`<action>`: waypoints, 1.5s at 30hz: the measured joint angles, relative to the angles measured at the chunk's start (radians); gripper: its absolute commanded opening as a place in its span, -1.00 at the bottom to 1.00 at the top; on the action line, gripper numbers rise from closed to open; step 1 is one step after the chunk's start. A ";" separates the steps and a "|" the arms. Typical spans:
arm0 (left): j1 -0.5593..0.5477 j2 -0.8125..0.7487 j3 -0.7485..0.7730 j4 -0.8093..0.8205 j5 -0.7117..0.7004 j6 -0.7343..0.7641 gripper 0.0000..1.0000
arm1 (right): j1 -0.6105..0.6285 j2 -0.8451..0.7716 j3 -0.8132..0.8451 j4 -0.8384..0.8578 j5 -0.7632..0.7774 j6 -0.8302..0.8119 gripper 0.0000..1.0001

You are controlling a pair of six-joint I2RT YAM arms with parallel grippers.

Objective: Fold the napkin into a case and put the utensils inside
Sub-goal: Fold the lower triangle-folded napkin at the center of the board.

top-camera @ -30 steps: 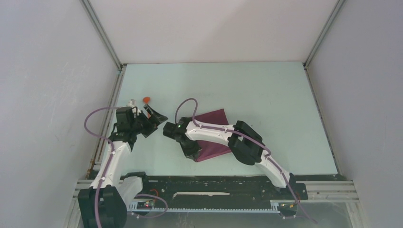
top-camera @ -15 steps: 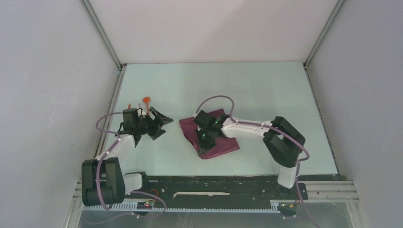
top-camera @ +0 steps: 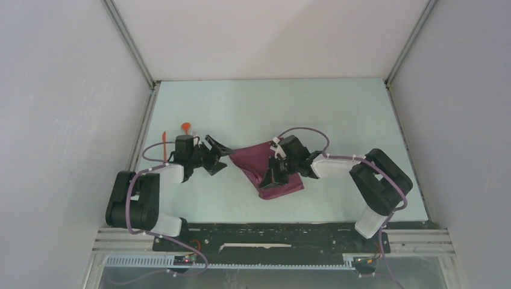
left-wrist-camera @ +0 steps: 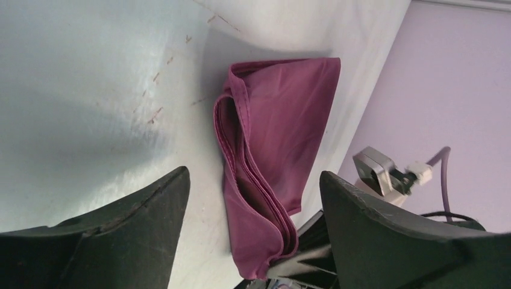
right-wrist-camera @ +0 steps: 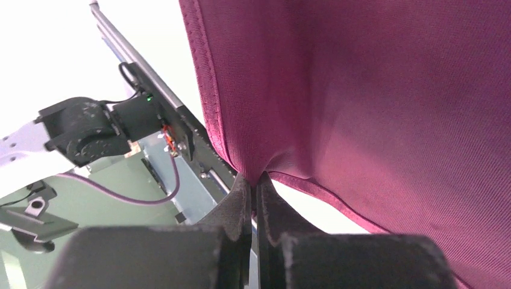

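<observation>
The maroon napkin (top-camera: 259,165) lies folded in layers at the table's middle. My right gripper (top-camera: 269,176) is shut on a fold of its cloth and holds it up a little; in the right wrist view the closed gripper (right-wrist-camera: 256,179) pinches the napkin (right-wrist-camera: 373,108). In the left wrist view the napkin's (left-wrist-camera: 283,114) layered edge gapes open. My left gripper (top-camera: 222,158) stands open just left of the napkin, pointing at it with nothing between its fingers (left-wrist-camera: 150,211). Two orange utensils lie at the far left: a spoon (top-camera: 185,127) and a thin stick (top-camera: 163,137).
The left wall's metal rail (top-camera: 140,129) runs close behind the utensils. The black base rail (top-camera: 271,241) lines the near edge. The right arm's elbow (top-camera: 379,174) rests low over the table at the right.
My right gripper has moved right and back along the napkin, lifting a fold. My left gripper has moved right toward the napkin, and the thin orange stick now shows.
</observation>
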 measured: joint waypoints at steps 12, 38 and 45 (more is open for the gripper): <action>-0.069 0.082 0.076 0.046 -0.086 -0.041 0.01 | -0.081 -0.058 -0.092 0.107 -0.087 0.000 -1.00; -0.260 0.289 0.392 -0.048 -0.166 -0.039 -0.59 | -0.154 -0.086 -0.198 0.126 -0.105 -0.059 -1.00; -0.302 0.367 0.467 -0.074 -0.168 -0.032 -0.61 | -0.145 -0.086 -0.203 0.092 -0.070 -0.091 -1.00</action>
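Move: The napkin's far-left edge lies about 4 cm ahead of the left hand, 4 cm to its right and 3 cm below; the spoon is some 12 cm ahead and 14 cm left. The right hand, still pinching the near-left part, has the middle of the napkin's near edge about 2 cm back, 6 cm right and 4 cm below. The far-left edge lies from it about 13 cm ahead and 9 cm left. Left hand goes 13 cm right and forward, closing on the napkin's edge; right draws cloth 5 cm right. ##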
